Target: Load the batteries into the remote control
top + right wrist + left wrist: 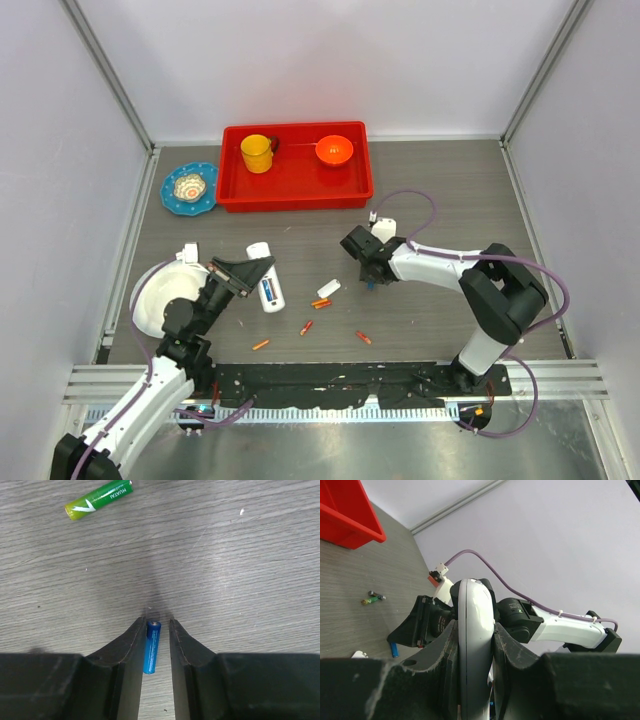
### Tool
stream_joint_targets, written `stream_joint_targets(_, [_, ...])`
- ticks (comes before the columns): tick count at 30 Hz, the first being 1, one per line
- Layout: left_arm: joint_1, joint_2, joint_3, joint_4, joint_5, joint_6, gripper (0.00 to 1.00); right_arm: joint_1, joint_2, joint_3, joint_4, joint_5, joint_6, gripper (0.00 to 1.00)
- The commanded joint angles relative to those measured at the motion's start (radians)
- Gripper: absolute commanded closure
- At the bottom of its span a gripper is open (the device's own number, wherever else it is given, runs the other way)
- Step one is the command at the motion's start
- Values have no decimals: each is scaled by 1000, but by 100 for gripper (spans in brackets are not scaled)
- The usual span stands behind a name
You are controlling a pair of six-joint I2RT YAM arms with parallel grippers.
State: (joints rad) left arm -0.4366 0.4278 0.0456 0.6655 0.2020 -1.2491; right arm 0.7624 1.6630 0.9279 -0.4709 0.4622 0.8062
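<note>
My left gripper is shut on the remote control, a slim white oblong with a blue patch. In the left wrist view the remote control stands edge-on, clamped between both jaws of the left gripper. My right gripper is low over the table, open, and straddles a blue battery that lies against its left finger with a gap to the right one. A green battery lies further off. Several orange batteries are scattered at mid-table, beside a small white cover piece.
A red tray at the back holds a yellow cup and an orange bowl. A blue plate sits left of it. A white round plate lies under the left arm. Grey walls close in the table.
</note>
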Motion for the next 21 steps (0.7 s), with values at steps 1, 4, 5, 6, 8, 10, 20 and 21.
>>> stream_joint_targets(1, [-2,2,-125,22,-6,11,100,-6,26,8,-18,12,-15,71])
stream_joint_targets(4, [-4,3,-124,23,-4,11,100,-8,26,0,-17,1,-12,72])
stream_joint_targets(5, [-2,3,-124,23,-3,11,100,-8,24,-3,-18,-2,-6,72])
stream_joint_targets(6, [-2,5,-122,22,-3,11,99,-8,23,-6,-17,-3,-2,72])
stream_joint_targets(8, [-4,5,-122,22,-4,11,100,-8,18,-12,-15,-10,5,71])
stream_joint_targets(10, [-2,5,-122,22,-3,11,100,-8,17,-18,-8,-16,5,73])
stream_joint_targets(20, [-2,0,-109,11,-1,4,100,-8,-52,-32,0,-27,-15,99])
stream_joint_targets(21, [-2,3,-99,3,7,4,100,-8,-80,-34,5,-27,-27,99])
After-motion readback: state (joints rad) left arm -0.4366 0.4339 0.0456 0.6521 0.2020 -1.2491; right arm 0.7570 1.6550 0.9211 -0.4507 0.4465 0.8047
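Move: Right at the right hand's fingertips lies the blue battery, almost centred between the open pads and only about 1 cm below the hand point. The green battery is some 9 cm ahead and 2 cm left of the hand; the white battery cover is about 8 cm to the left and level with it, and the pair of orange batteries 9 cm left and 4 cm back. From the left hand, the blue battery is roughly 17 cm right, 6 cm ahead and 23 cm lower. Closing on the blue battery, the right hand stays nearly in place just above the table, fingers still slanting down and forward. Its part-open jaws hold their gap at first, then shut late and quickly until both fingertips pinch the battery's sides, with under half a centimetre of drift to the left. The left hand keeps hold of the remote, held aloft. ##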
